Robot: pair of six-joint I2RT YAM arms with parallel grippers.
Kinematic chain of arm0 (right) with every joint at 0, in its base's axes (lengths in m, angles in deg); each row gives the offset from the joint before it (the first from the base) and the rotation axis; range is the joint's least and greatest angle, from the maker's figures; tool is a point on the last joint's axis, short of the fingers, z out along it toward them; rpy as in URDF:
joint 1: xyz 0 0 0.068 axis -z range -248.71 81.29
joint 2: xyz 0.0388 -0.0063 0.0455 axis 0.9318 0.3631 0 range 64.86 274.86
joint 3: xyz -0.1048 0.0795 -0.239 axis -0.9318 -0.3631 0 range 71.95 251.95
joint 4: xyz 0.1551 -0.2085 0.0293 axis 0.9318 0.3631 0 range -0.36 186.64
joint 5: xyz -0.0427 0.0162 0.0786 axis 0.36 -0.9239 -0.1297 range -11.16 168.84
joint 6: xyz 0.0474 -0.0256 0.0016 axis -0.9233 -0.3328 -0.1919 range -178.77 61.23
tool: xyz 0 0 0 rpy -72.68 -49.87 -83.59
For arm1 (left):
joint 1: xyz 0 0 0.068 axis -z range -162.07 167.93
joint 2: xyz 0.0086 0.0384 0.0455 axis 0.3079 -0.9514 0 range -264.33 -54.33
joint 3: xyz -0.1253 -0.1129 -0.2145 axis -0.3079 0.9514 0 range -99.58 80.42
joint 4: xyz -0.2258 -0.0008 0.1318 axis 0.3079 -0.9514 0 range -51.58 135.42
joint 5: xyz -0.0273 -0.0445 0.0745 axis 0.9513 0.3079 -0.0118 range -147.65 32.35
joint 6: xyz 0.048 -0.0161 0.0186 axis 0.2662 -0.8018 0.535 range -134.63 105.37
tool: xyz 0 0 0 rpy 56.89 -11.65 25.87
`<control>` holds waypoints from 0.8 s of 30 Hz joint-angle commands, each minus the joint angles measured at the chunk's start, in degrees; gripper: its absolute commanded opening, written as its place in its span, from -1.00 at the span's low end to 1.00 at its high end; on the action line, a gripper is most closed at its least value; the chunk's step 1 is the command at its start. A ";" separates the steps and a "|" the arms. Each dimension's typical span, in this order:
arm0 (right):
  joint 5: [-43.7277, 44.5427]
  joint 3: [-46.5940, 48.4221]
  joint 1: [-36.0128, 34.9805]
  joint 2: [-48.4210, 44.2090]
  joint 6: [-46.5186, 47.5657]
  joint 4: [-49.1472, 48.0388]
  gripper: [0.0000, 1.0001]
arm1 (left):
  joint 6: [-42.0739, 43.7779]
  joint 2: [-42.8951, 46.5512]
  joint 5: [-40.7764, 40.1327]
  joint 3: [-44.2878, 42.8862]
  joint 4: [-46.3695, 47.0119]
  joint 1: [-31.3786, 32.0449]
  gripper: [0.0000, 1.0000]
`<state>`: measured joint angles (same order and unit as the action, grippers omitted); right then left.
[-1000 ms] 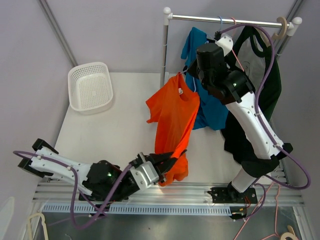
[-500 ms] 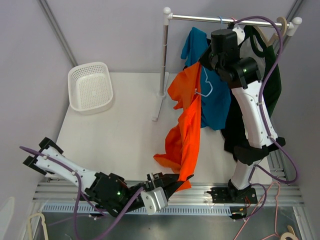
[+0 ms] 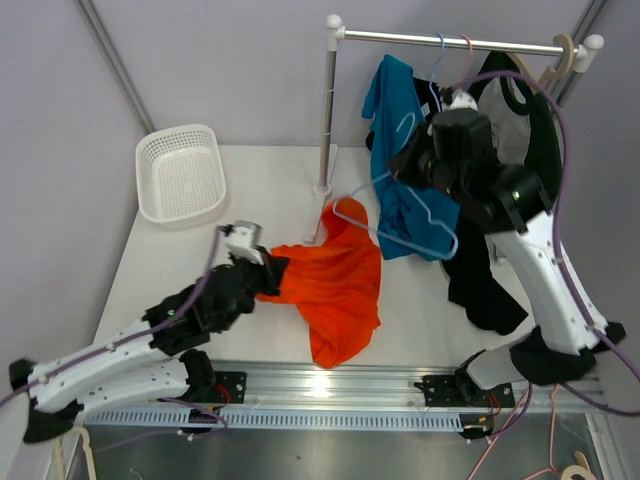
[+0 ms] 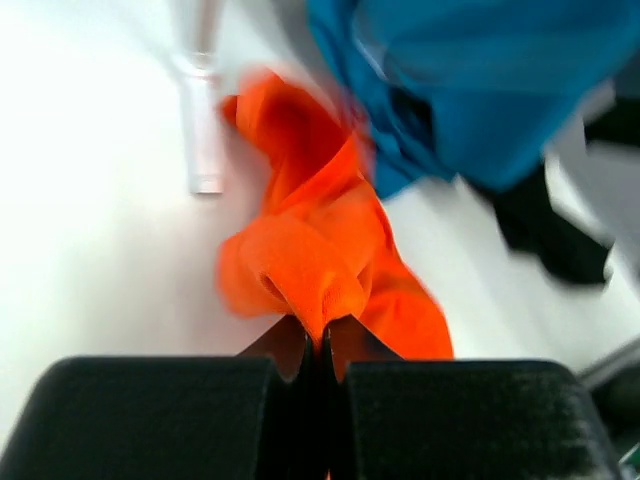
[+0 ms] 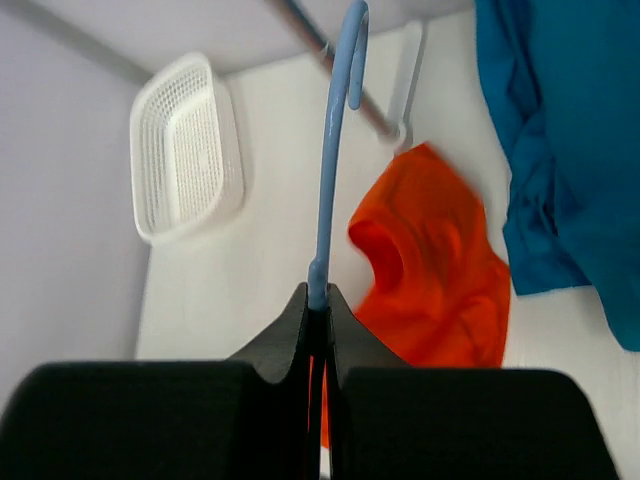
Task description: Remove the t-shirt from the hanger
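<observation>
The orange t-shirt [image 3: 338, 288] hangs from my left gripper over the white table, off the hanger. My left gripper [image 3: 268, 276] is shut on its left edge, and in the left wrist view [image 4: 322, 340] a fold of the orange cloth [image 4: 310, 260] is pinched between the jaws. My right gripper [image 3: 420, 166] is shut on the bare light-blue wire hanger [image 3: 365, 222] and holds it in the air above the shirt's right side. In the right wrist view the hanger wire [image 5: 332, 150] rises from the closed jaws [image 5: 318, 298], with the shirt [image 5: 430, 270] below.
A clothes rack [image 3: 328, 110] stands at the back, with a blue t-shirt [image 3: 400, 190] and a black t-shirt [image 3: 530, 170] hanging on it. A white basket [image 3: 182, 175] sits at the back left. The metal rail [image 3: 330, 385] runs along the near edge.
The orange t-shirt has come off the hanger and now hangs from my left gripper. My left gripper pulled it from the near edge to the left and back. My right gripper lowered the bare hanger.
</observation>
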<state>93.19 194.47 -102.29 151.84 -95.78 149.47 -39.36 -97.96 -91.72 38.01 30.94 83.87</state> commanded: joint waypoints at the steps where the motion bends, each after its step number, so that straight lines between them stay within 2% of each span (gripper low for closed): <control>1: 1.73 -13.49 -3.33 -12.07 6.25 -9.35 -1.00 | -15.26 7.76 9.60 -1.27 -10.04 -10.96 -0.99; 2: 1.21 -21.10 -3.24 -14.79 7.12 -16.52 -1.00 | -15.17 9.78 13.55 -1.44 -10.56 -19.18 -0.99; 3: 0.77 -23.62 -3.33 -18.82 8.61 -19.55 -1.00 | -14.56 9.97 20.72 -3.18 -11.26 -23.09 -0.99; 5: -0.11 -25.57 -3.24 -20.27 10.03 -24.48 -1.00 | -12.90 8.75 24.38 -7.91 -13.19 -29.86 -0.99; 12: 5.24 -19.52 -3.33 -12.55 19.42 -30.82 -1.00 | -5.51 -6.86 29.67 -34.35 -14.70 -30.25 -0.99; 13: 6.21 -17.08 -2.98 -11.14 20.48 -31.79 -1.00 | -2.98 -8.90 29.93 -36.84 -15.57 -30.25 -0.99; 16: 4.56 -11.01 -1.06 -3.94 23.30 -33.03 -1.00 | 1.95 -18.28 27.47 -55.78 -19.17 -31.99 -0.99; 19: 2.18 -0.20 0.53 4.58 24.62 -31.28 -1.00 | 2.93 -26.55 33.17 -68.29 -20.86 -38.67 -0.99; 20: 1.04 5.22 1.84 6.78 24.97 -30.57 -1.00 | 3.02 -28.24 35.62 -70.24 -19.72 -42.17 -0.99; 24: -2.57 14.66 4.05 17.06 26.46 -29.95 -1.00 | 5.13 -36.07 40.82 -81.49 -16.47 -48.78 -0.99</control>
<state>93.69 202.58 -99.63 165.57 -72.44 121.23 -37.57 -130.79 -57.01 -36.96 11.03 38.84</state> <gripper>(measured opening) 0.038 0.010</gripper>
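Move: Out over the far left of the table, the white basket is the goal for the left hand's orange t-shirt: some 42 cm ahead, 32 cm left and 20 cm below. The t-shirt's body slumps about 8 cm ahead, 14 cm right and 18 cm lower; the rack's left post foot is about 38 cm ahead, 13 cm right. The right hand's bare hanger goes to the rail's left stretch, roughly 23 cm straight ahead and 14 cm up, with the blue t-shirt 20 cm ahead and 8 cm right, somewhat below. Swinging left about 9 cm, the left hand then climbs steeply, some 30 cm in all, and finally reaches forward to the basket's side, still pinching the orange t-shirt as its wrist tips up. The right hand, keeping the blue hanger, backs off 5 cm, then pushes roughly 15 cm forward and up towards the rail, tilting its fingers up about 25 degrees. ##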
